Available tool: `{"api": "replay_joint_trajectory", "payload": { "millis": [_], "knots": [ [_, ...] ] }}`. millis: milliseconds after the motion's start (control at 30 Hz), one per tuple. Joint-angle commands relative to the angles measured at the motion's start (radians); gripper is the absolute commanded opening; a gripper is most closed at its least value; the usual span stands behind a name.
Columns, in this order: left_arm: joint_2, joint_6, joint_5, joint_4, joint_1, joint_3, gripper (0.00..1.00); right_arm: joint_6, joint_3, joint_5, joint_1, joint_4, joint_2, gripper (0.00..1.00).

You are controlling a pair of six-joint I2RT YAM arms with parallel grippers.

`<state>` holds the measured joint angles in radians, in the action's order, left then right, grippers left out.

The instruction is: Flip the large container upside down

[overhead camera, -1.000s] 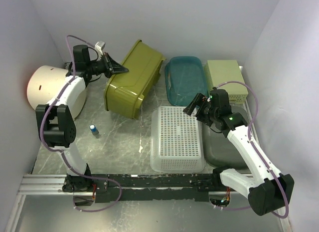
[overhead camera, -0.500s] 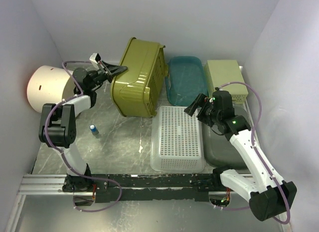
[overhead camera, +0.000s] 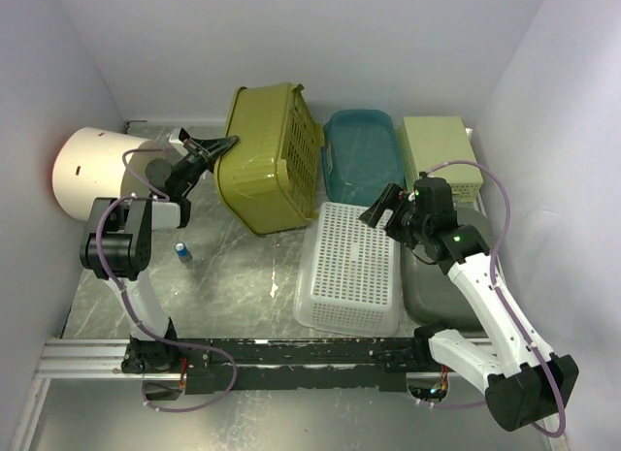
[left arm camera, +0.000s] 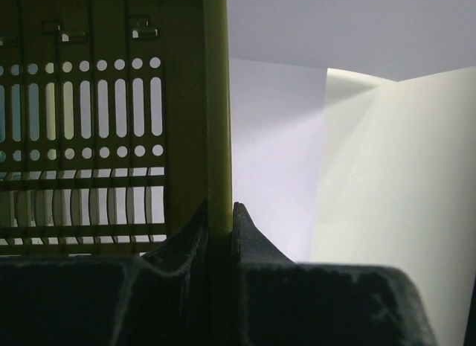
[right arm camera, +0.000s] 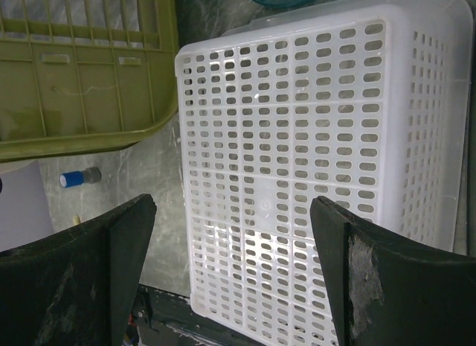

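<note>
The large container (overhead camera: 264,168) is an olive-green slotted basket at the back, left of centre. It stands tipped up on one edge, with its open, rimmed side toward the left and a slotted wall (overhead camera: 303,145) toward the right. My left gripper (overhead camera: 219,146) is shut on its rim, and the left wrist view shows the thin olive rim (left arm camera: 217,138) pinched between the two dark fingers (left arm camera: 220,213). My right gripper (overhead camera: 380,207) hangs open over the white basket (overhead camera: 349,267) with nothing between its fingers (right arm camera: 234,212). An olive container edge (right arm camera: 82,100) shows at the upper left of the right wrist view.
The white perforated basket (right arm camera: 320,152) lies upside down in the middle. A teal tub (overhead camera: 361,155) and a pale green box (overhead camera: 441,152) sit at the back right. A grey bin (overhead camera: 441,286) lies under my right arm. At the left are a white cylinder (overhead camera: 92,170) and a small blue-capped item (overhead camera: 180,249).
The olive container has swung round a little, still standing tipped up on an edge. My left gripper turned with the rim. The right arm barely moved.
</note>
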<state>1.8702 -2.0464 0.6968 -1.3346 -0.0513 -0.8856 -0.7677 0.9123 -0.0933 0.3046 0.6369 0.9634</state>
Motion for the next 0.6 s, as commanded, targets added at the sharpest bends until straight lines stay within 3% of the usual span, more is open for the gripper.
{"api": "replay_joint_trajectory", "payload": {
  "millis": [0,67,133,233,400,567],
  "knots": [
    [0.053,-0.107,-0.016,-0.226,0.027,0.06,0.07,0.004,0.024,0.017,0.008,0.022,-0.017,0.86],
    [0.057,-0.108,-0.011,-0.228,0.045,0.094,0.12,0.004,0.025,0.02,0.007,0.027,-0.02,0.86],
    [0.043,-0.085,-0.002,-0.204,0.068,0.13,0.24,0.0,0.023,0.02,0.008,0.029,-0.023,0.86],
    [-0.014,0.021,0.039,-0.038,0.125,0.166,0.44,-0.005,0.014,0.017,0.008,0.024,-0.029,0.86],
    [-0.16,0.402,0.108,0.504,0.163,0.111,0.61,-0.008,-0.011,-0.006,0.008,-0.003,-0.009,0.86],
    [-0.235,0.878,0.049,1.161,0.16,-0.139,0.72,-0.014,-0.022,-0.017,0.009,-0.028,0.001,0.86]
  ]
}}
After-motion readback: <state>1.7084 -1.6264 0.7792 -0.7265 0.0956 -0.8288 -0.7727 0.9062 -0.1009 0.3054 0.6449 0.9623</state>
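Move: My left hand is already shut on the upper rim of the olive large container, which stands tipped on edge; its middle lies about 9 cm to the right, 3 cm nearer me and 10 cm below. The teal tray is roughly 30 cm right, level ahead, and the white basket 25 cm right and 23 cm back, both lower. The white drum stands some 26 cm left and 6 cm back. From my right hand the container is about 21 cm left and 10 cm ahead. I lower the held rim with my left hand, about 7 cm down and 5 cm left, away from the teal tray, to bring the container over. On the way down I open my fingers wide to release the pinch, the rim still standing between them, while the wrist rolls and tips down some 20 degrees. ##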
